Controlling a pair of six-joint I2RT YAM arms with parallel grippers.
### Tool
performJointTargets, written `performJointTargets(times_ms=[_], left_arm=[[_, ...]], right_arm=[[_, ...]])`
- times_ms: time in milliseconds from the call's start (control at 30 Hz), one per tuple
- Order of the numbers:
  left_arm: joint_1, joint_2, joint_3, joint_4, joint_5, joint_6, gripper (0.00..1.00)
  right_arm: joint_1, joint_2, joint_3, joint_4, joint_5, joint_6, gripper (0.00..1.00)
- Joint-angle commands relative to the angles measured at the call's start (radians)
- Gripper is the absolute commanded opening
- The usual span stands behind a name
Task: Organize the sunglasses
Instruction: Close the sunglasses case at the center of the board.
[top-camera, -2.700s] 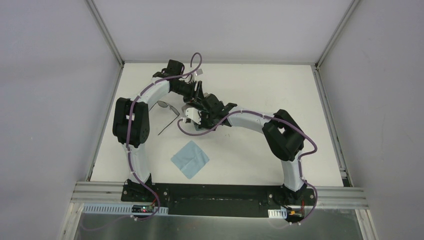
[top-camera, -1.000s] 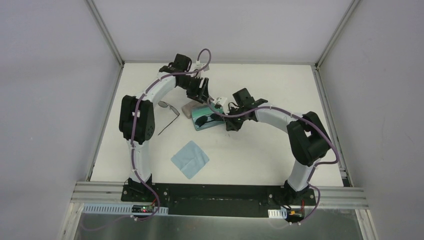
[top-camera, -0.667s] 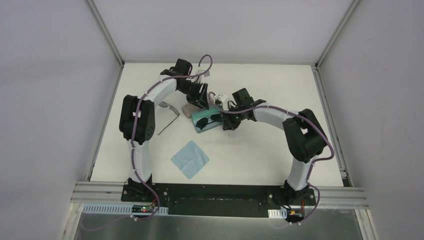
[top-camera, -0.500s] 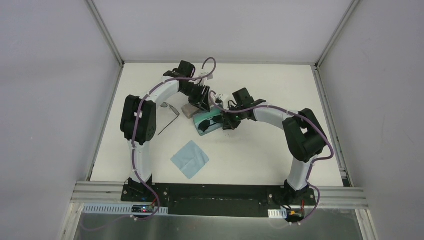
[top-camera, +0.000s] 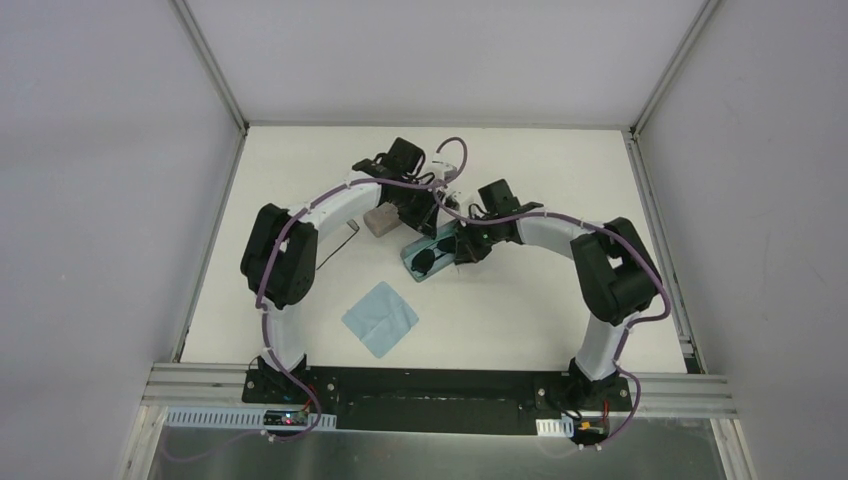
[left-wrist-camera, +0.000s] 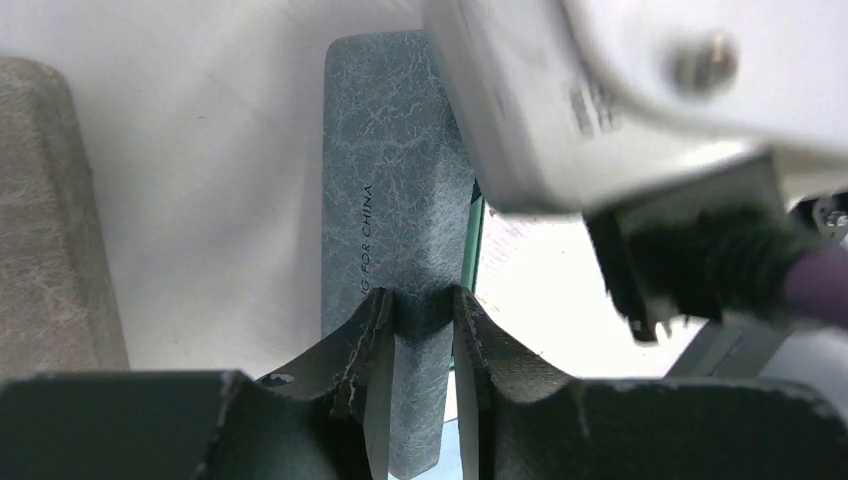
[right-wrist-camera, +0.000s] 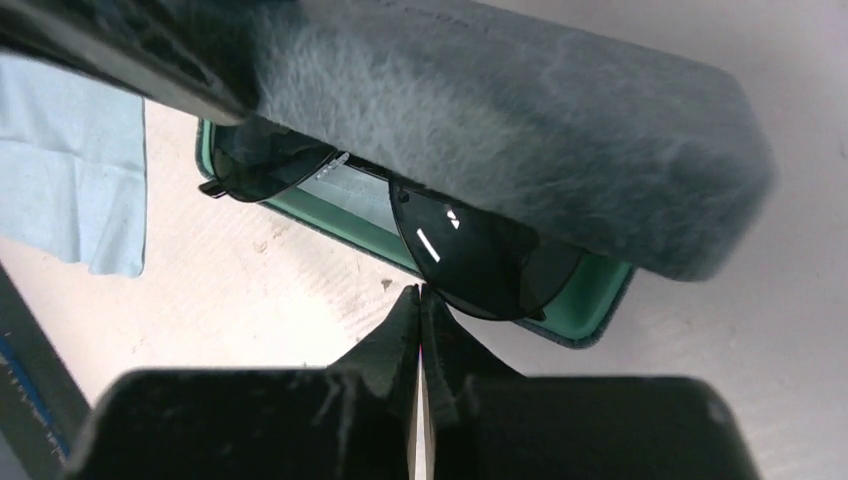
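Observation:
One pair of black sunglasses with dark lenses lies inside the open blue case, on its green lining. The case lid stands up between the fingers of my left gripper, which is shut on it. My right gripper is shut and holds nothing. Its tips sit at the case's near rim, just below a lens. In the top view my left gripper and right gripper meet over the case. A thin black temple of a second pair of sunglasses shows beside the left arm.
A beige case, also at the left edge of the left wrist view, lies closed left of the blue one. A light blue cloth lies nearer the arm bases and shows again in the right wrist view. Metal rails edge the white table.
My left arm swung right from the beige case to the blue one, and its jaws narrowed onto the lid. The blue case turned and shifted slightly right. The right gripper stayed shut beside it.

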Motion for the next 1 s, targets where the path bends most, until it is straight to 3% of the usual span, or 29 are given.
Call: performJointTargets(times_ms=[0,233,467,633,967], left_arm=[[-0.086,-0.030,-0.063,0.028,-0.133,-0.025,0.00],[-0.132,-0.023,-0.087,0.066,-0.219,-0.057,0.00],[-0.190,0.016,-0.080,0.065,-0.134,-0.073,0.00],[-0.212,0.053,-0.039,0.011,0.001,-0.070,0.32],[-0.198,0.034,0.093,-0.046,-0.032,-0.043,0.48]], right_arm=[[-0.076,-0.104,0.002,-0.087,-0.089,-0.039,0.00],[-0.284,-0.185,-0.035,-0.376,-0.203,-0.163,0.00],[-0.483,-0.231,-0.064,-0.431,-0.226,-0.162,0.00],[-0.521,-0.240,-0.049,-0.411,-0.235,-0.134,0.00],[-0.521,-0.321,-0.031,-0.437,-0.210,-0.139,0.00]])
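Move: The left hand still pinches the half-closed lid of the sunglasses case. The middle of the case, with the sunglasses lying in it, is about 3 cm back and 1 cm right of that hand, some 7 cm below. The brown case lies about 5 cm ahead and 9 cm left of the left hand; the blue cloth 19 cm back and 12 cm left. From the shut right hand, the sunglasses case is roughly 5 cm left, 3 cm ahead, about level in height. Back and to the right, the left hand draws the pinched lid over the sunglasses towards the near rim, slowly at first, then faster and downward, about 9 cm in all; it opens its fingers late, lets go of the lid and rises slightly. The right hand, fingers kept shut, sweeps some 16 cm right, away from the near rim, rising and turning clockwise about 20 degrees. ##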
